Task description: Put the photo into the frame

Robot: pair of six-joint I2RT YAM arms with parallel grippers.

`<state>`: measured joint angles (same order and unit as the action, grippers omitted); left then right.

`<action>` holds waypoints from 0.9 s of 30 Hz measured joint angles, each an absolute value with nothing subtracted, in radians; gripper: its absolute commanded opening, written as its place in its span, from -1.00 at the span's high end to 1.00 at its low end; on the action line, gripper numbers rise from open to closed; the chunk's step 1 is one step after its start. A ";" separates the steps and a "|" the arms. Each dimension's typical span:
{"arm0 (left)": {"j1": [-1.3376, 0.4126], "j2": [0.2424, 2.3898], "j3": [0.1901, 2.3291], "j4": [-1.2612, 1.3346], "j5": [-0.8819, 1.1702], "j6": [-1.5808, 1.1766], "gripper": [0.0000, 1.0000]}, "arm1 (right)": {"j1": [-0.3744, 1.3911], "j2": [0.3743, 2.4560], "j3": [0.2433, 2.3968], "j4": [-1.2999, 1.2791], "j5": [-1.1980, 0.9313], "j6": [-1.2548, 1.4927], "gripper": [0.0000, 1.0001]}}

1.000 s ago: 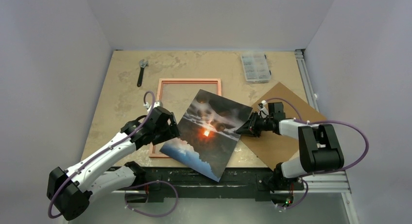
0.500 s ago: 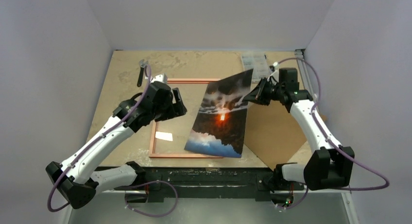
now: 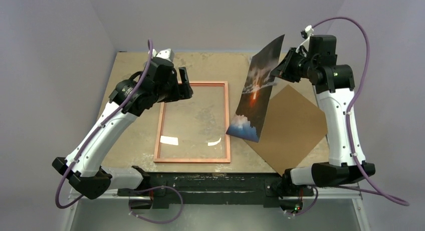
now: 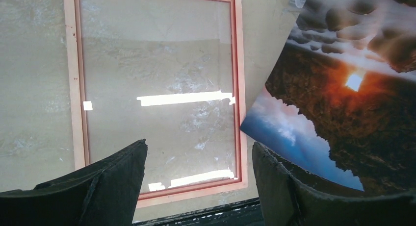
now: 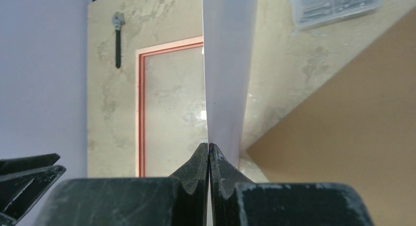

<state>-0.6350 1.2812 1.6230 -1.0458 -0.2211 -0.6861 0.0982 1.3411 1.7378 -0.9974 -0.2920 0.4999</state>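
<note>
The frame lies flat on the table with its pale back up, and its glass reflects the lights. The left wrist view shows its right rail. My right gripper is shut on the top edge of the photo. The print hangs nearly upright, just right of the frame, picture side facing left. The right wrist view shows the white back rising from my closed right gripper. My left gripper hovers open and empty over the frame's far left corner. Between its fingertips I see the glass.
A brown backing board lies on the right of the table, under and beside the photo's lower corner. A wrench and a clear parts box lie at the back. The table's near edge runs just below the frame.
My right gripper closed on the photo and lifted it off the frame, up and to the back right, tipping it nearly upright. My left arm swung toward the frame's far end.
</note>
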 measured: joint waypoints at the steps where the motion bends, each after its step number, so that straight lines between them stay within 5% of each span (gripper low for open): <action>1: -0.635 1.282 1.621 -1.049 -0.221 -0.685 -0.52 | 0.101 1.360 1.781 -1.030 -0.271 0.492 1.00; 17: -0.628 1.273 1.508 -1.036 -0.212 -0.685 -0.52 | 0.335 1.618 2.277 -1.303 0.053 0.431 1.00; 27: -0.615 1.201 1.467 -1.039 -0.245 -0.695 -0.52 | 0.742 1.727 2.080 -1.245 0.166 0.487 0.99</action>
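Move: The right hand holds the photo pinched by one side; the middle of the frame it is being taken to lies about 30 cm to that hand's left, some 5 cm back and 33 cm below. The brown board lies about 10 cm back and 10 cm to the right of the same hand, and the clear parts box about 24 cm ahead and 3 cm to the right, both some 33 cm down. From the open left hand, the frame's middle is about 1 cm ahead, 4 cm to the right and 29 cm below. Keeping its shut fingers on the photo, the right hand first lifts about 4 cm, then sweeps left towards the frame, ending about 16 cm left of its start, while it dips some 10 cm and draws back a little, its left side rolling down and the hand swinging counter-clockwise, about 30 degrees in all. The left hand, open and empty, sinks about 4 cm over the frame, then eases some 2 cm left. ##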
